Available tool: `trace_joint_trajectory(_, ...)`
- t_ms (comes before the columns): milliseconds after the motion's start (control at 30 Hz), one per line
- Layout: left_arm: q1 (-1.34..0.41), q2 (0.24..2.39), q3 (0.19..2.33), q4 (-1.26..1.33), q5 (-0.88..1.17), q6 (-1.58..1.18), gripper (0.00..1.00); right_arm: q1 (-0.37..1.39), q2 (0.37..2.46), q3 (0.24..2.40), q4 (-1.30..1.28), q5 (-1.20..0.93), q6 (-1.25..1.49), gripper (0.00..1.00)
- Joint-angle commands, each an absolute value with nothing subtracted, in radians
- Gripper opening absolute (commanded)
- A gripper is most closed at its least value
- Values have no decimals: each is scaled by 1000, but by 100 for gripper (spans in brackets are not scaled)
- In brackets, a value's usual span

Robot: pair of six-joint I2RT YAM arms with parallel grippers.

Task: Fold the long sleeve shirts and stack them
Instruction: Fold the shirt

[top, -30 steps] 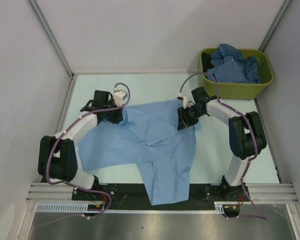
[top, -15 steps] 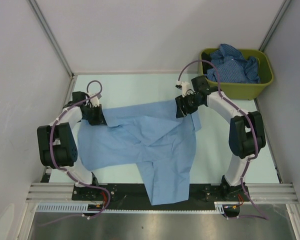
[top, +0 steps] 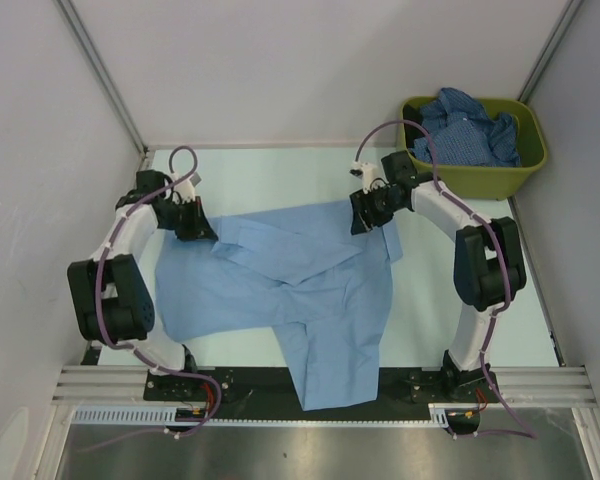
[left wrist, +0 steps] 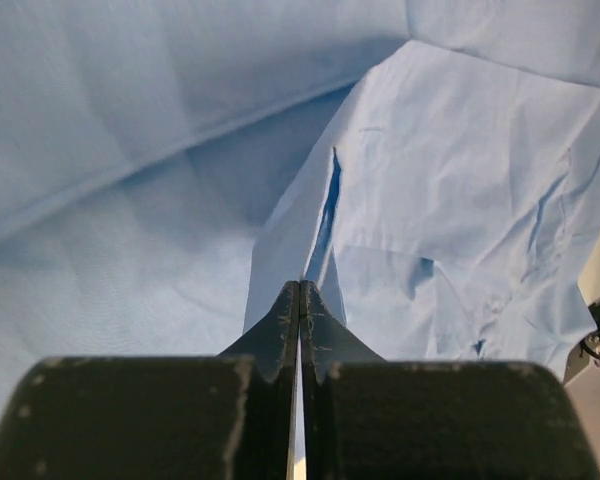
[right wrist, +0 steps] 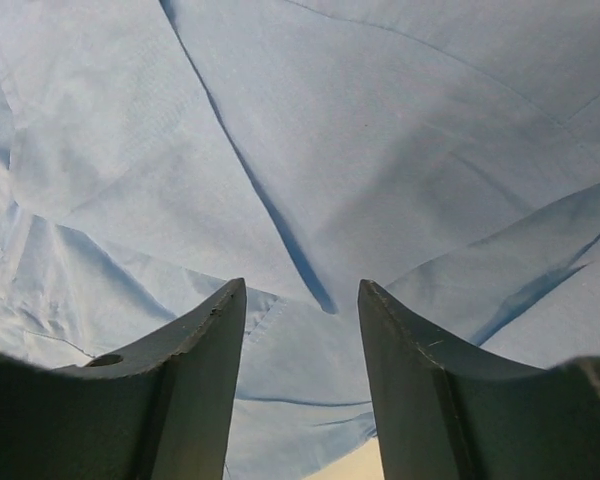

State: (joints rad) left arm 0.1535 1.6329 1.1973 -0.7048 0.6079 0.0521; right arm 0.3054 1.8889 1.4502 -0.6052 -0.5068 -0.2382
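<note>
A plain light blue long sleeve shirt (top: pixel 280 290) lies spread on the pale table, one part hanging toward the near edge. My left gripper (top: pixel 202 228) is at the shirt's far left corner. In the left wrist view it (left wrist: pixel 300 285) is shut on a thin fold of the shirt (left wrist: pixel 460 200). My right gripper (top: pixel 363 222) hovers at the shirt's far right corner. The right wrist view shows it (right wrist: pixel 302 290) open, the jaws well apart just over the creased cloth (right wrist: pixel 360 130). Darker blue patterned shirts (top: pixel 470 125) are heaped in the bin.
An olive-green bin (top: pixel 480 180) stands at the far right corner of the table (top: pixel 280 175). Grey walls with metal posts close in the left, back and right. A metal rail (top: pixel 310 385) runs along the near edge by the arm bases.
My left gripper has moved left, dragging the shirt's far left corner with it and stretching the top edge. My right gripper shifted slightly back and stayed over the far right corner.
</note>
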Motion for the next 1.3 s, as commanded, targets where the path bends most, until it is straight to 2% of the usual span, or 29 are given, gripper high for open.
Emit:
trace_joint_trajectory(0, 167, 1505, 1160, -764, 641, 35, 0, 288, 1899, 1514, -572, -529, -249, 53)
trace_joint_trajectory(267, 274, 1560, 1187, -693, 581, 6, 0, 290, 1917, 1592, -610, -532, -258, 51)
trace_joint_trajectory(467, 321, 1625, 1178, -606, 482, 17, 0, 313, 1902, 1554, -623, -509, -264, 49)
trace_joint_trajectory(567, 341, 1623, 1170, -604, 549, 70, 0, 327, 1891, 1520, -618, -499, -273, 49)
trace_joint_trajectory(600, 318, 1621, 1172, -610, 587, 89, 5, 328, 1887, 1503, -617, -500, -275, 49)
trace_joint_trajectory(633, 299, 1617, 1170, -615, 598, 125, 28, 330, 1887, 1496, -614, -503, -278, 49)
trace_joint_trajectory(700, 236, 1614, 1169, -615, 589, 167, 51, 328, 1899, 1497, -612, -499, -278, 49)
trace_joint_trajectory(800, 173, 1638, 1170, -603, 545, 166, 62, 325, 1923, 1522, -617, -494, -275, 49)
trace_joint_trajectory(1167, 141, 1810, 1195, -589, 460, 178, 64, 325, 2002, 1540, -609, -497, -261, 49)
trace_joint_trajectory(1233, 134, 1821, 1186, -589, 485, 186, 63, 324, 2006, 1536, -607, -499, -259, 49)
trace_joint_trajectory(1267, 132, 1821, 1183, -586, 495, 187, 60, 324, 2006, 1534, -606, -496, -259, 49)
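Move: My left hand's closed fingers seem to hold the folded sleeve's cuff; the spot where it is to be laid is about 3 cm to the left, 1 cm ahead and 10 cm down. The shirt's left edge lies some 13 cm to the left, level with the hand, and its far edge about 8 cm straight ahead. From my right hand, the folded flap's right tip is almost directly below, about 8 cm down; the shirt's right edge is 8 cm right, level with that hand. I draw the sleeve cuff about 7 cm left with my left hand, rising slightly, then dipping, and open the fingers to let go. Still opening, I swing back right some 5 cm, then sink about 6 cm until the open fingers come close over the cuff. My right hand, half open, lifts forward a little over the flap, returns and sinks about 3 cm towards it. ##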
